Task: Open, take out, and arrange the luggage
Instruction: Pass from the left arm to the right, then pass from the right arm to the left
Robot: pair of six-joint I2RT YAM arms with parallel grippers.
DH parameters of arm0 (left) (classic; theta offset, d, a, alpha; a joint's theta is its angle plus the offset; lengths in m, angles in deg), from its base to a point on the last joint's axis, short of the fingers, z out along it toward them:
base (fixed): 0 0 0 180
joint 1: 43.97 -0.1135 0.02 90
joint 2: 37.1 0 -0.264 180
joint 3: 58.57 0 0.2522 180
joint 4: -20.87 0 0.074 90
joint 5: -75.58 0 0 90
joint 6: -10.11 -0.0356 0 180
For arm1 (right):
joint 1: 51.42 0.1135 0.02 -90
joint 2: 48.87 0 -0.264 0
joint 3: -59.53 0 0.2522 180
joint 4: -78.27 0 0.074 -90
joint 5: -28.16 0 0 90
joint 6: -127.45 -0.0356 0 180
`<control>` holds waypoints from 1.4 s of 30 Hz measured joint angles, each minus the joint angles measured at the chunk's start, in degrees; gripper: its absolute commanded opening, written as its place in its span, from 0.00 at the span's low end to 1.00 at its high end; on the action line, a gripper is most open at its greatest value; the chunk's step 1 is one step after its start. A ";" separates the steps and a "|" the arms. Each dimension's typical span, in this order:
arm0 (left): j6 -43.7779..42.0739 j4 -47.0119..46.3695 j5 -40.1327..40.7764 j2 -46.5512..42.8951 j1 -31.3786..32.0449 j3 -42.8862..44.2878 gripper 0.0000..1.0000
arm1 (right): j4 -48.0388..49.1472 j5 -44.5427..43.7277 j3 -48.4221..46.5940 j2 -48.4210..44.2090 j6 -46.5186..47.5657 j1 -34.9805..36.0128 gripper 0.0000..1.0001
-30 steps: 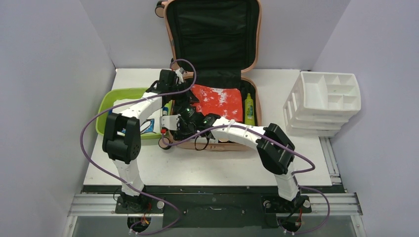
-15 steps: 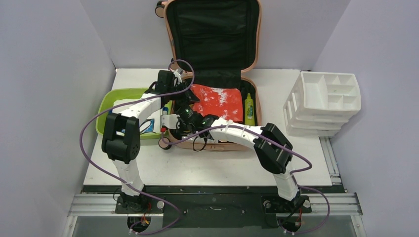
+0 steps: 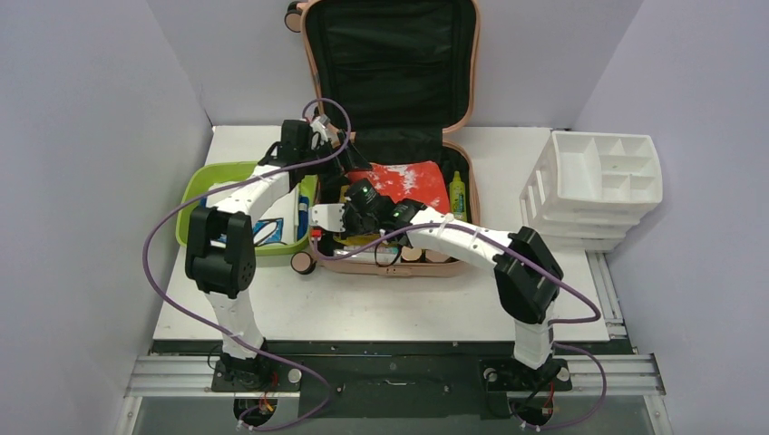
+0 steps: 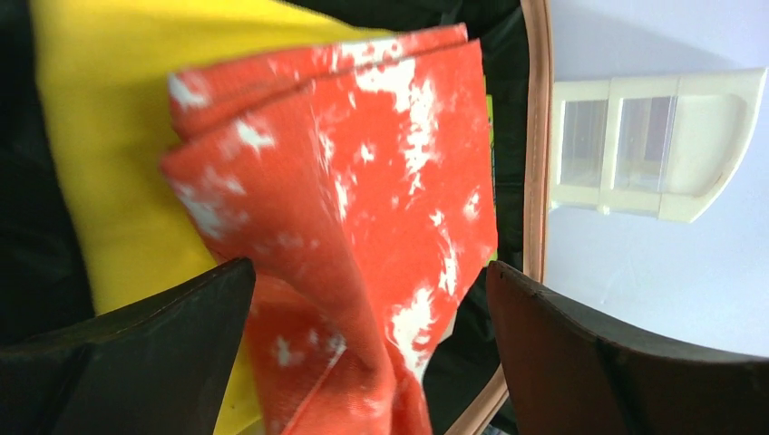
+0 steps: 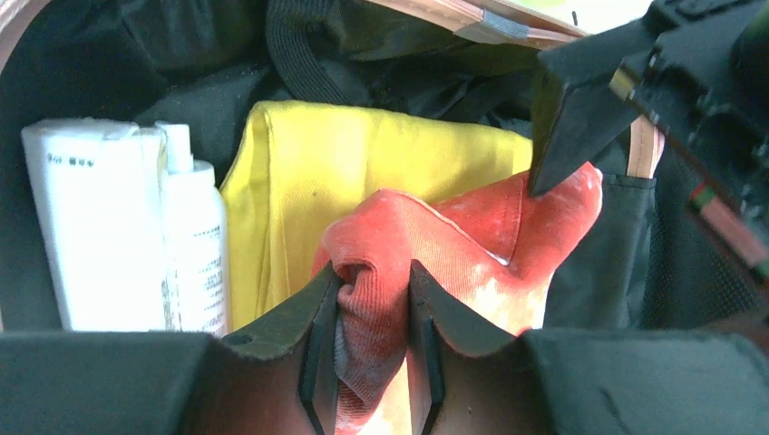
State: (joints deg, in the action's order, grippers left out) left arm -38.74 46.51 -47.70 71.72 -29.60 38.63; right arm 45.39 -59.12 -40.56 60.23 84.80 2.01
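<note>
The pink luggage lies open on the table, its black-lined lid leaning on the back wall. Inside, a red-and-white cloth rests on a yellow cloth. My right gripper is shut on a bunched fold of the red cloth at the case's left side. My left gripper is open, its fingers standing wide on either side of the raised red cloth without pinching it. One left finger shows just above the cloth in the right wrist view.
A green bottle lies at the case's right side. A white tube and a white bottle lie beside the yellow cloth. A lime-green tub sits left of the case, a white drawer organizer to the right.
My left gripper has opened and let go of the red cloth. My right gripper has closed on the cloth, and the right arm has shifted a little back and right.
</note>
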 measured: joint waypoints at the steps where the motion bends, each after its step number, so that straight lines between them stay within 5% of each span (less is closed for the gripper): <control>1: -0.46 0.33 0.04 0.17 -0.39 0.81 0.96 | -0.70 1.11 0.11 -0.68 0.04 -0.52 0.22; 19: -4.02 7.34 4.26 3.76 -1.55 5.01 0.96 | -5.14 10.32 0.13 -4.61 0.79 -5.46 0.22; 29: -2.40 7.19 3.72 4.24 4.98 3.28 0.96 | -6.27 10.62 0.11 -4.61 0.83 -5.42 0.23; 34: -2.34 6.56 3.37 4.70 5.81 2.36 0.98 | -7.65 10.62 -0.02 -4.61 0.83 -5.31 0.34; 35: -2.36 6.45 2.97 4.90 5.77 2.16 0.93 | -7.96 10.60 -0.26 -4.61 0.85 -5.27 0.39; 36: -2.36 6.23 2.67 5.16 5.75 2.03 0.89 | -8.26 10.54 -0.52 -4.61 0.83 -5.22 0.62; 38: -2.40 5.49 1.97 5.79 5.77 1.75 0.63 | -9.14 10.19 -1.25 -4.61 0.37 -5.05 0.83; 39: -2.29 5.33 1.68 6.10 5.70 1.55 0.46 | -9.55 9.90 -1.68 -4.61 0.35 -5.01 0.84; 42: -2.51 4.87 1.03 6.86 5.14 1.07 0.16 | -11.28 9.51 -3.08 -4.72 -0.09 -5.01 0.86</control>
State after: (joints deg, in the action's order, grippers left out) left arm -41.25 51.38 -46.67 78.58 -24.46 39.70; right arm 34.11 -49.61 -43.64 55.50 84.72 -2.99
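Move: The red shirt's middle lies about 5 cm back, 9 cm right and 8 cm below the left hand, which is open; the right hand already pinches its bunched left edge, with that middle some 11 cm to its right, 2 cm ahead and 5 cm down. From the left hand, the yellow cloth under the shirt is 9 cm back, 5 cm right and 12 cm down, and the green bottle 6 cm back, 24 cm right and 10 cm down. Rising slightly forward and left at first, the open left hand then swings back and to the right and sinks, some 9 cm from its farthest point, onto the raised fold of the red shirt beside the right hand, where its fingers start closing around the fold. The right hand draws its pinch about 3 cm right and up, holds there, then opens and lets go at the end. ##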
